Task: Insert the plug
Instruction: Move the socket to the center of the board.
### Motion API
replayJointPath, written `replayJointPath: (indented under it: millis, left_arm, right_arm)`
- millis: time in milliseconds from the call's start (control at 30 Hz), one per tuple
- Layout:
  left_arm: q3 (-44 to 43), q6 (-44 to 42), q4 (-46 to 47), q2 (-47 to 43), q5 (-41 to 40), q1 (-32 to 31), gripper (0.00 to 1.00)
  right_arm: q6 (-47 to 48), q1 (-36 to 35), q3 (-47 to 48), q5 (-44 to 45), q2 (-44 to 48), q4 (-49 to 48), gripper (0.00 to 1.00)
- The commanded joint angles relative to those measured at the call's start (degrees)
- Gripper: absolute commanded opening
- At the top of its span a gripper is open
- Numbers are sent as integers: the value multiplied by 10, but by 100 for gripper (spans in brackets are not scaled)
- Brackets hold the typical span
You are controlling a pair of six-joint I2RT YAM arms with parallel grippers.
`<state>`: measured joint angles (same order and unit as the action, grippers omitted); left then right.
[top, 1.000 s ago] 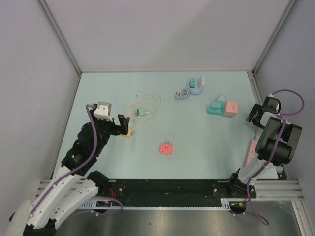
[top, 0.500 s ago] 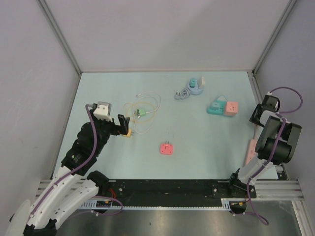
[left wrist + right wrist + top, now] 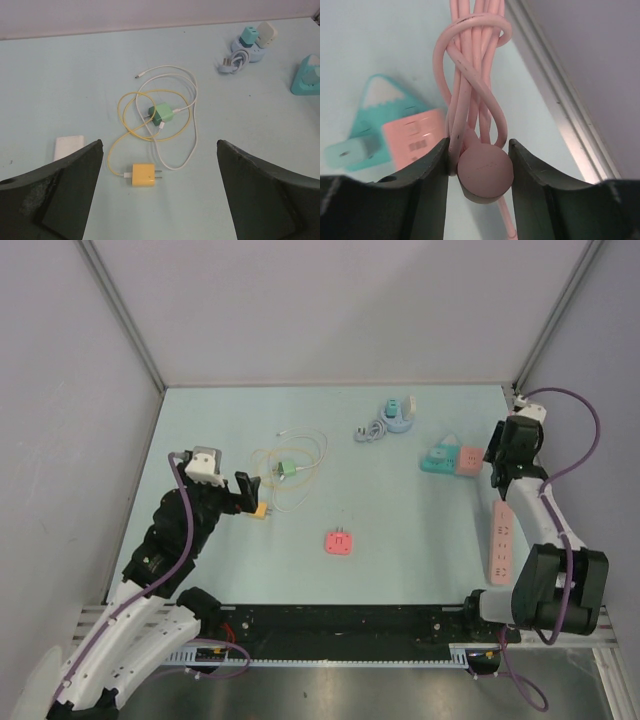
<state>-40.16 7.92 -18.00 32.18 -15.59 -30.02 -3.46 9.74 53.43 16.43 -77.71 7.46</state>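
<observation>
A round pink plug point(image 3: 485, 170) with its bundled pink cord point(image 3: 472, 75) sits between the fingers of my right gripper point(image 3: 479, 165), which is shut on it. In the top view this gripper point(image 3: 497, 472) hangs at the right edge, above the pink power strip point(image 3: 502, 538). My left gripper point(image 3: 159, 146) is open, well above the table. A yellow charger plug point(image 3: 143, 174) lies between and just ahead of its fingers, prongs pointing right. From above, that gripper point(image 3: 250, 495) is next to the yellow charger point(image 3: 259, 509).
A green charger point(image 3: 162, 113) lies in tangled yellow and white cables. A red square socket point(image 3: 340, 541) lies mid-table. Teal and pink socket cubes point(image 3: 452, 459) are close to the right gripper. A blue round socket point(image 3: 397, 413) with chargers stands at the back.
The right arm has moved up and toward the far side and its jaws have closed on the pink plug. The pink power strip now shows. The left arm has barely moved.
</observation>
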Motion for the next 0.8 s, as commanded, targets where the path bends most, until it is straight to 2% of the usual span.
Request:
replayJointPath:
  millis: [0, 133, 300, 333, 567, 767]
  left_arm:
    - [-2, -5, 18, -5, 17, 11, 100]
    - [-3, -4, 18, -1, 23, 15, 100]
    - [-4, 0, 18, 7, 33, 22, 100]
    - [-3, 0, 18, 9, 34, 24, 100]
    - [3, -1, 24, 16, 33, 27, 100]
    - [4, -3, 27, 28, 28, 30, 100]
  right_arm:
    - [-8, -61, -37, 13, 78, -61, 0]
    - [53, -141, -61, -71, 117, -68, 0]
    - [109, -236, -57, -173, 94, -68, 0]
    - [115, -269, -54, -180, 72, -68, 0]
    - [158, -379, 15, -203, -105, -126, 0]
    - [162, -430, 115, -205, -258, -172, 0]
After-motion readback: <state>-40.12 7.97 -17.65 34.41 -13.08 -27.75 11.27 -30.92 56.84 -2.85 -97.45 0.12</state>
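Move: The right hand already holds the pink cord bundle of the pink socket strip clear of the board. The board's open middle lies about 40 cm to its left, 2 cm ahead and 15 cm below. The strip itself is some 13 cm back and 1 cm left. The pink cube is roughly 5 cm ahead and 6 left, the teal strip 6 ahead and 13 left. For the left hand, the board's middle is about 13 cm ahead, 21 right and 25 below. Keeping its pinch on the pink cord bundle, the right arm swings fast to the left by about 34 cm, past the pink cube and the teal strip towards the middle of the board, towing the socket strip by its cord. It rises a centimetre or so at first and then, over the second half, sinks some 11 cm towards the board, the hand turning about 65 degrees counter-clockwise all along, fingers still shut on the bundle. ##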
